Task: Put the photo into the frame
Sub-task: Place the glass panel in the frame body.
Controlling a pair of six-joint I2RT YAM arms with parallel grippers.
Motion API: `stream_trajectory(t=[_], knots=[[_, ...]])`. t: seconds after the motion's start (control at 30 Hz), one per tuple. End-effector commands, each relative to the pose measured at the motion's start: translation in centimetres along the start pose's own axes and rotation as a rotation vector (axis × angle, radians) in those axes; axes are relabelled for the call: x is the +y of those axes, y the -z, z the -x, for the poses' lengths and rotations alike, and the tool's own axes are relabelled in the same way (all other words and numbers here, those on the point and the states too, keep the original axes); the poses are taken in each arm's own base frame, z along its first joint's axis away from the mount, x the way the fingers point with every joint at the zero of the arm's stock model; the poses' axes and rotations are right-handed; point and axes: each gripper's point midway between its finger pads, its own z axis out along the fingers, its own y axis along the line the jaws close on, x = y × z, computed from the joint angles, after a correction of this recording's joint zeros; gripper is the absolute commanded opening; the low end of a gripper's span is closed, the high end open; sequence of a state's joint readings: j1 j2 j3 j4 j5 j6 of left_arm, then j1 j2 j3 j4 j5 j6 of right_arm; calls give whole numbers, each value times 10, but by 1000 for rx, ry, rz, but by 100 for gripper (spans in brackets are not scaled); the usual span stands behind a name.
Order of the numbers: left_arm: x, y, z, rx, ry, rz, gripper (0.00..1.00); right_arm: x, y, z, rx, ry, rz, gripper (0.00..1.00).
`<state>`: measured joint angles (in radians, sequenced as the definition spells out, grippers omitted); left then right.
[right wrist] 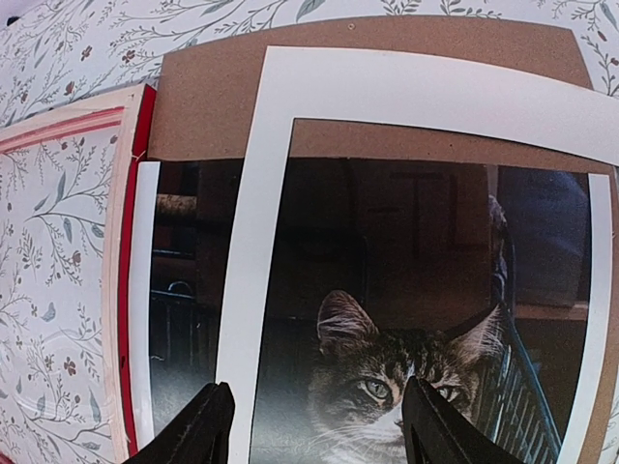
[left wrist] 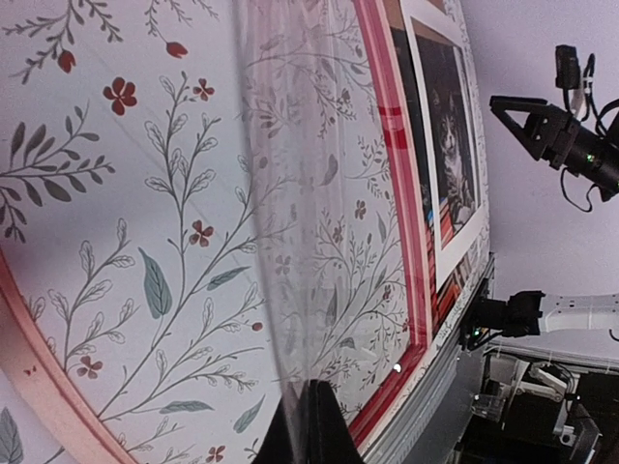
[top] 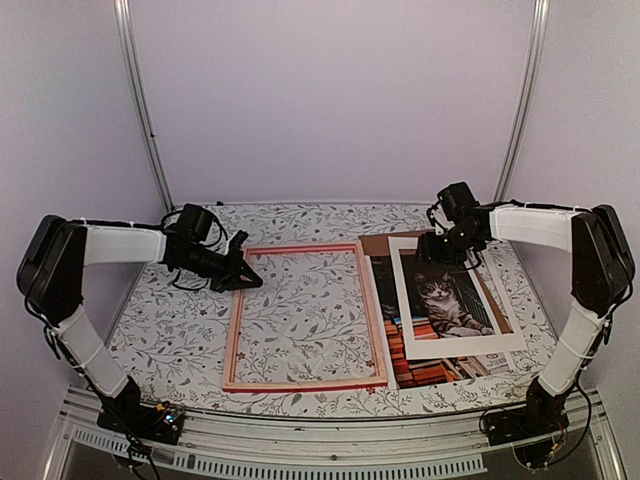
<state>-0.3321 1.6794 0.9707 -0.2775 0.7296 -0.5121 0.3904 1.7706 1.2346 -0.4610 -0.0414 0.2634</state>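
The frame [top: 305, 385], red-fronted with pale wood sides, lies flat mid-table, and its red rail [right wrist: 129, 290] shows beside the photo. The cat photo [top: 450, 300] lies to its right, partly covered by a white mat board [top: 470, 346]. My left gripper [top: 250, 280] is at the frame's far left corner. In the left wrist view my left gripper [left wrist: 306, 389] is shut on the edge of a clear sheet [left wrist: 280, 193] standing up from the jaws. My right gripper [top: 440, 248] hovers open over the top of the photo [right wrist: 387, 367], with nothing between its fingers [right wrist: 208, 425].
A brown backing board [top: 375, 245] lies under the photo and mat [right wrist: 261, 242], sticking out at the far end [right wrist: 213, 106]. The table has a floral cloth [top: 300, 300]. The near table edge has a metal rail [top: 330, 440].
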Motion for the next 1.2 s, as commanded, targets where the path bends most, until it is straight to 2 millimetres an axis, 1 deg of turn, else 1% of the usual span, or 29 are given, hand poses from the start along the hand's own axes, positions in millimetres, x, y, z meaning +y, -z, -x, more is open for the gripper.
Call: stream_trajectory(t=[0.0,0.1,0.23,0.37,0.5,0.83,1.0,1.17], knots=[[6,2,6,6,-25,26,0,4,-3,-2,2,23,18,63],[10,0,4,22,-23,40,0,9,-2,-3,2,46,22,64],[11,-1,5,25,-25,43,0,19,-2,-5,0,85,33,65],[12,-2,6,32,-31,51,0,35,-1,-9,-5,135,53,68],[15,-2,7,34,-29,60,0,54,1,-14,-13,174,90,73],[17,-1,14,19,-31,67,0,89,-5,-33,9,234,172,80],[17,-1,18,11,-32,70,0,95,-10,-37,22,239,185,86],[19,-1,19,11,-31,75,0,95,-15,-41,38,235,184,87]])
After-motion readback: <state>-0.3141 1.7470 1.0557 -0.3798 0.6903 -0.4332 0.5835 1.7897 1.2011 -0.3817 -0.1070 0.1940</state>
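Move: Over the cat mat, the empty right hand has the middle of the frame's right side about 14 cm to its left, 10 cm back and 8 cm down; the cat mat's middle is roughly 4 cm right and 7 cm back. The left hand, still holding the glass panel, has the frame body's middle some 10 cm right, 3 cm back and 6 cm below it, and the frame's left side about 5 cm left and 3 cm back. Sweeping left about 9 cm and back about 4 cm, nearly level, the right hand crosses from above the cat mat towards the frame's right side, turning some 15 degrees counter-clockwise as its fingers open wider, still touching nothing. The left hand keeps its pinch on the glass panel, easing it down and slightly outward by about a centimetre each. ##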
